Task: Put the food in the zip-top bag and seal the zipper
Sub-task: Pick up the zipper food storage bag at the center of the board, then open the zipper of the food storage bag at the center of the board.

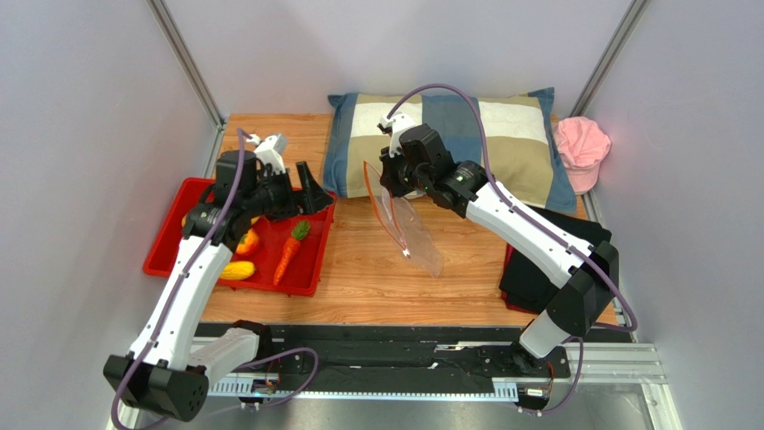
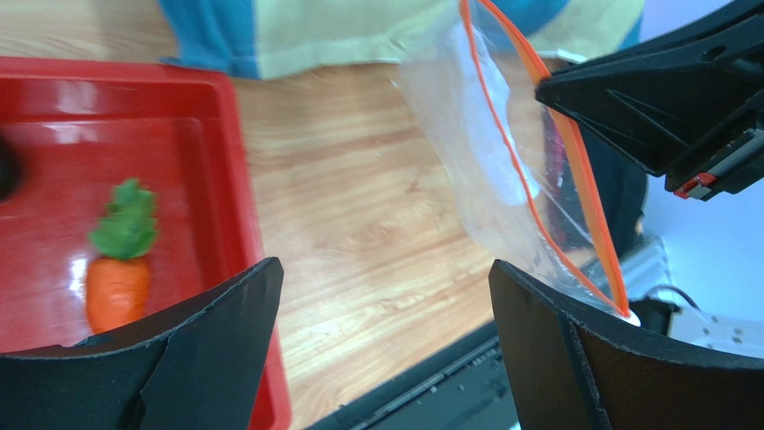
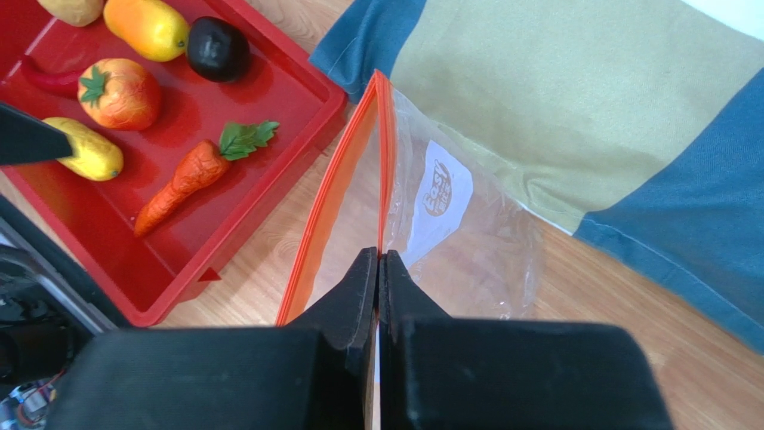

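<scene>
My right gripper [image 3: 378, 255] is shut on one lip of the zip-top bag [image 3: 466, 233], holding it up over the table with its mouth parted. The orange-red zipper [image 3: 332, 188] runs along both lips. The clear bag [image 1: 408, 228] hangs below the right gripper [image 1: 392, 179]. My left gripper [image 2: 384, 269] stands open and empty above the tray's right edge, just left of the bag [image 2: 484, 161]. The food lies in the red tray [image 3: 269, 98]: a carrot [image 3: 193, 175], an orange fruit [image 3: 119, 92], a yellow piece [image 3: 85, 148], a dark round fruit [image 3: 218, 49] and a red piece [image 3: 49, 79].
A checked pillow [image 1: 511, 134] lies at the back of the wooden table. A pink cap [image 1: 581, 148] sits at the back right, and a black cloth [image 1: 556, 233] lies under the right arm. Grey walls close in both sides.
</scene>
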You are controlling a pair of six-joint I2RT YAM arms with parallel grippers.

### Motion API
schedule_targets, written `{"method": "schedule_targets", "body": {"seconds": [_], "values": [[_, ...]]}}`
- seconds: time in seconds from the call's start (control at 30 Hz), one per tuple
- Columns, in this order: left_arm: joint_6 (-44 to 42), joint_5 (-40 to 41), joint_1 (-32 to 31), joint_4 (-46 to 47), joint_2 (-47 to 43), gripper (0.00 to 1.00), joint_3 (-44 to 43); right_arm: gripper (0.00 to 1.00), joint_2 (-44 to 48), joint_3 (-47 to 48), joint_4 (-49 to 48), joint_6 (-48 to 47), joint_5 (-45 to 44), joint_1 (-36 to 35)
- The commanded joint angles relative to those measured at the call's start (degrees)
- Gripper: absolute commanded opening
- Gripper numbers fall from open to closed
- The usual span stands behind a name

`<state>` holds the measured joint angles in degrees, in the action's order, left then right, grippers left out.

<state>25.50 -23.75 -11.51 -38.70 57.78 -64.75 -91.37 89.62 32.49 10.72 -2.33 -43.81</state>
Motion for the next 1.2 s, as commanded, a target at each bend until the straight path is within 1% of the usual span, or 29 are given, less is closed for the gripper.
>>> {"method": "schedule_targets", "body": {"seconds": [0.0, 0.07, 0.2, 0.3, 0.37, 0.5, 0.53, 0.6, 0.63, 0.7, 0.8, 0.83, 0.87, 0.9, 0.93, 0.97, 1.03, 1.07, 1.1, 1.17], "values": [[5.1, -3.5, -5.4, 4.4, 2.0, 0.93, -3.5, 0.0, 3.0, -0.6, -2.4, 3.9, 3.5, -0.1], [6.1, -3.1, -8.7, 5.2, 2.9, 0.92, -3.2, 0.0, 3.2, -0.6, -2.4, 4.6, 4.1, -0.2], [8.9, -3.8, -11.6, 6.7, 7.2, 0.89, -3.7, 0.0, 3.5, -0.2, -2.2, 5.4, 5.4, -0.3], [8.4, -1.6, -15.0, 7.2, 10.3, 0.88, -5.7, 0.0, 4.1, -1.3, -2.1, 5.8, 5.1, -0.3], [9.5, -1.4, -15.6, 7.8, 12.8, 0.85, -6.0, 0.0, 4.5, -1.7, -2.3, 6.2, 5.4, -0.3], [11.4, -1.7, -16.0, 8.0, 17.1, 0.77, -7.1, 0.0, 5.7, -2.3, -2.3, 6.4, 5.3, -0.3], [11.7, -1.6, -16.0, 7.8, 17.9, 0.73, -7.8, 0.0, 5.9, -2.7, -2.4, 6.2, 5.0, -0.3], [12.6, -2.9, -16.0, 7.7, 19.9, 0.69, -8.0, 0.0, 7.0, -3.8, -2.8, 6.0, 3.8, -0.3], [13.0, -3.3, -16.3, 7.8, 20.4, 0.65, -8.0, 0.0, 7.4, -4.3, -3.0, 5.8, 3.3, -0.3], [13.3, -3.8, -16.5, 8.5, 21.1, 0.6, -7.6, 0.0, 8.4, -5.2, -3.5, 5.5, 3.2, -0.2], [13.2, -4.6, -16.5, 9.6, 21.0, 0.29, -7.1, 0.0, 10.7, -8.3, -4.0, 4.5, 2.5, -0.2], [13.2, -4.8, -16.5, 9.6, 20.8, 0.11, -7.1, 0.0, 11.2, -9.2, -4.2, 3.5, 0.5, -0.1], [13.2, -4.8, -16.5, 9.5, 20.6, 0.04, -7.1, 0.0, 11.8, -10.2, -4.5, 3.2, 0.1, -0.1], [13.0, -4.6, -16.5, 9.2, 20.5, 0.0, -7.6, 0.0, 12.4, -11.1, -4.3, 2.8, 0.1, 0.0], [13.0, -4.8, -16.5, 9.0, 20.5, 0.0, -7.8, 0.0, 13.2, -12.6, -4.3, 2.4, 0.3, 0.0], [13.0, -5.0, -16.5, 9.0, 20.7, 0.0, -8.2, 0.06, 13.6, -13.3, -4.1, 1.4, 1.2, 0.0], [13.6, -5.2, -16.6, 8.8, 21.1, 0.0, -9.6, 0.25, 14.3, -14.7, -3.4, 1.1, 1.5, 0.0], [13.8, -5.3, -16.6, 8.8, 21.7, 0.0, -10.0, 0.42, 14.5, -15.2, -2.8, 0.7, 4.1, 0.0], [14.1, -5.3, -16.8, 8.7, 21.8, 0.0, -11.0, 0.5, 14.8, -15.7, -2.7, 1.0, 4.3, 0.0], [14.7, -5.3, -16.9, 8.7, 22.3, 0.0, -11.8, 0.56, 15.3, -16.9, -2.7, 1.4, 4.8, 0.0]]}}
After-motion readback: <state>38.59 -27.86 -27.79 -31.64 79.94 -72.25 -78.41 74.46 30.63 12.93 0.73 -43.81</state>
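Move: The bag's free zipper lip, on the side of its mouth nearer the left gripper, is about 12 cm right of the left hand, 3 ahead and 5 lower. The closed right gripper holds the opposite lip some 16 cm right and 4 ahead; the carrot is about 9 cm left, 3 back and 22 below. From the right hand the free lip is roughly 4 cm left, 1 back and 2 lower. Sweep the open left gripper about 12 cm right to the bag's free lip, then down some 5 cm with the fingers tipping about 15 degrees lower, and pinch that lip shut, easing up slightly. Meanwhile draw the right hand back about 5 cm, keeping its grip, drifting right late on; once the left has closed, open halfway to let go of its lip. ##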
